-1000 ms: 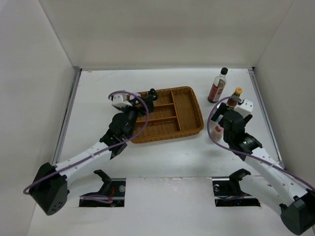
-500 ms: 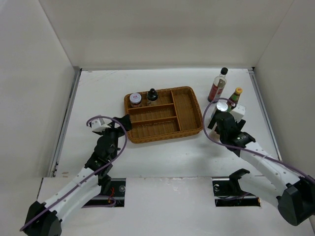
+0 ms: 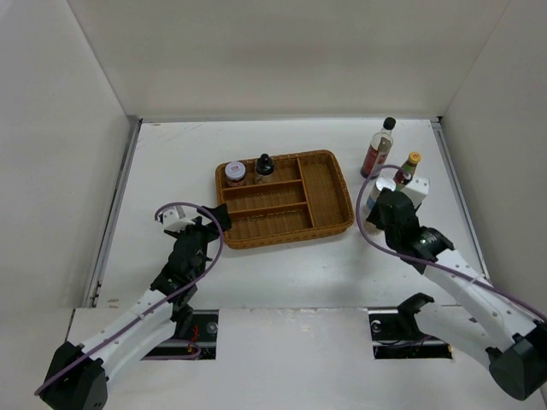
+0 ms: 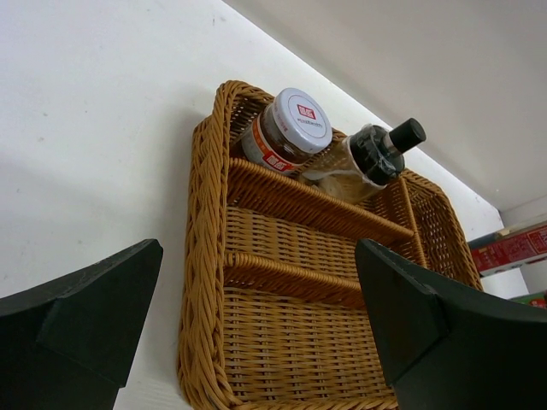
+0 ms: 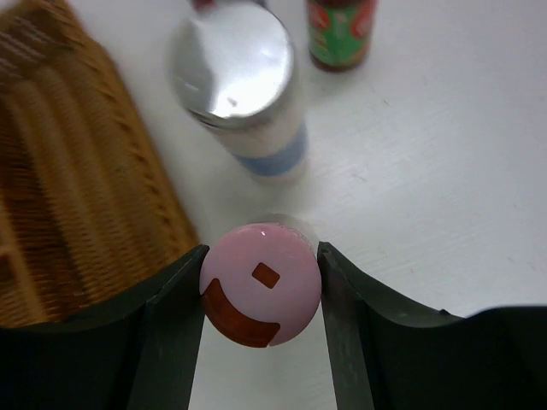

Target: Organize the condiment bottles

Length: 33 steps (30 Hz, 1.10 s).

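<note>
In the right wrist view my right gripper (image 5: 261, 286) is shut on the pink-capped shaker (image 5: 261, 282), with both fingers against its cap. Just beyond it stand the silver-capped white-blue bottle (image 5: 244, 94) and the green-necked bottle (image 5: 342, 30). From above, the right gripper (image 3: 382, 209) hides the shaker. The tall clear bottle (image 3: 379, 149) with a red label and the yellow-capped bottle (image 3: 408, 168) stand behind it. The white-lidded jar (image 3: 235, 173) and the small black-capped bottle (image 3: 264, 166) sit in the wicker tray's (image 3: 286, 235) back left compartment. My left gripper (image 3: 198, 224) is open, empty, off the tray's near left corner.
In the left wrist view the tray's rim (image 4: 201, 256) lies between my open fingers, with the jar (image 4: 286, 132) and the leaning black-capped bottle (image 4: 367, 158) at its far end. White walls close in the table on three sides. The tray edge (image 5: 68, 171) is just left of the shaker.
The right gripper has closed on the shaker's pink cap. The left arm has pulled back from the tray's back left compartment toward the near left, leaving the jar and small bottle there.
</note>
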{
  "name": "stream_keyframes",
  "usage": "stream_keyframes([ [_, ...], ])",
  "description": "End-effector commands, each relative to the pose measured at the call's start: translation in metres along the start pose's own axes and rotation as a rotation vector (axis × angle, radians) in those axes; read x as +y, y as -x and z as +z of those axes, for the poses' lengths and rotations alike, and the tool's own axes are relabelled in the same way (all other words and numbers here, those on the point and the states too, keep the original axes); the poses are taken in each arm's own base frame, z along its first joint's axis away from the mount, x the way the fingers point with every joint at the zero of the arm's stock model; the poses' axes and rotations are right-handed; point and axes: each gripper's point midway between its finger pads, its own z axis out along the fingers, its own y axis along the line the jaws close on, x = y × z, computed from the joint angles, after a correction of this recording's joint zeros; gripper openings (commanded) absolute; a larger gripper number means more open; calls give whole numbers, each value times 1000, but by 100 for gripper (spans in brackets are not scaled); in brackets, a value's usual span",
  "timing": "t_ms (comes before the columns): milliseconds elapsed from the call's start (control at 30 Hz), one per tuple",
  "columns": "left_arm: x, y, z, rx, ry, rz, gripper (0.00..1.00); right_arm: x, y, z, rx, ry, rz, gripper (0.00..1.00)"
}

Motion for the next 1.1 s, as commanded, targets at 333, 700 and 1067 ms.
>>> stream_keyframes([
  [333, 1, 0, 3, -26, -13, -43, 100, 232, 135, -29, -246, 496, -22, 42],
  [700, 9, 2, 3, -43, 8, -43, 100, 336, 108, 37, -164, 573, -97, 41],
  [1067, 6, 1, 2, -36, -8, -50, 100, 332, 49, 88, -81, 470, -161, 42],
])
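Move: The pink-capped bottle is already in the right hand, just clear of the table. Its spot, the gap in the tray's far-left compartment just right of the black-capped bottle, lies about 20 cm ahead and 26 cm left, floor some 11 cm below. The black-capped bottle is 5 cm beyond the gap to the left, the brown jar 14 cm. The silver-capped jar stands 8 cm straight ahead of the hand. From the left hand the gap is roughly 15 cm ahead, 22 cm right. The pink-capped bottle, kept pinched by its cap, is carried left and forward by the right hand, some 33 cm in all, arching up about 13 cm at first and then sinking about 10 cm towards the gap beside the black-capped bottle. The hand swings about 30 degrees counter-clockwise on the way, its fingertips tipping up and then partly back down. ##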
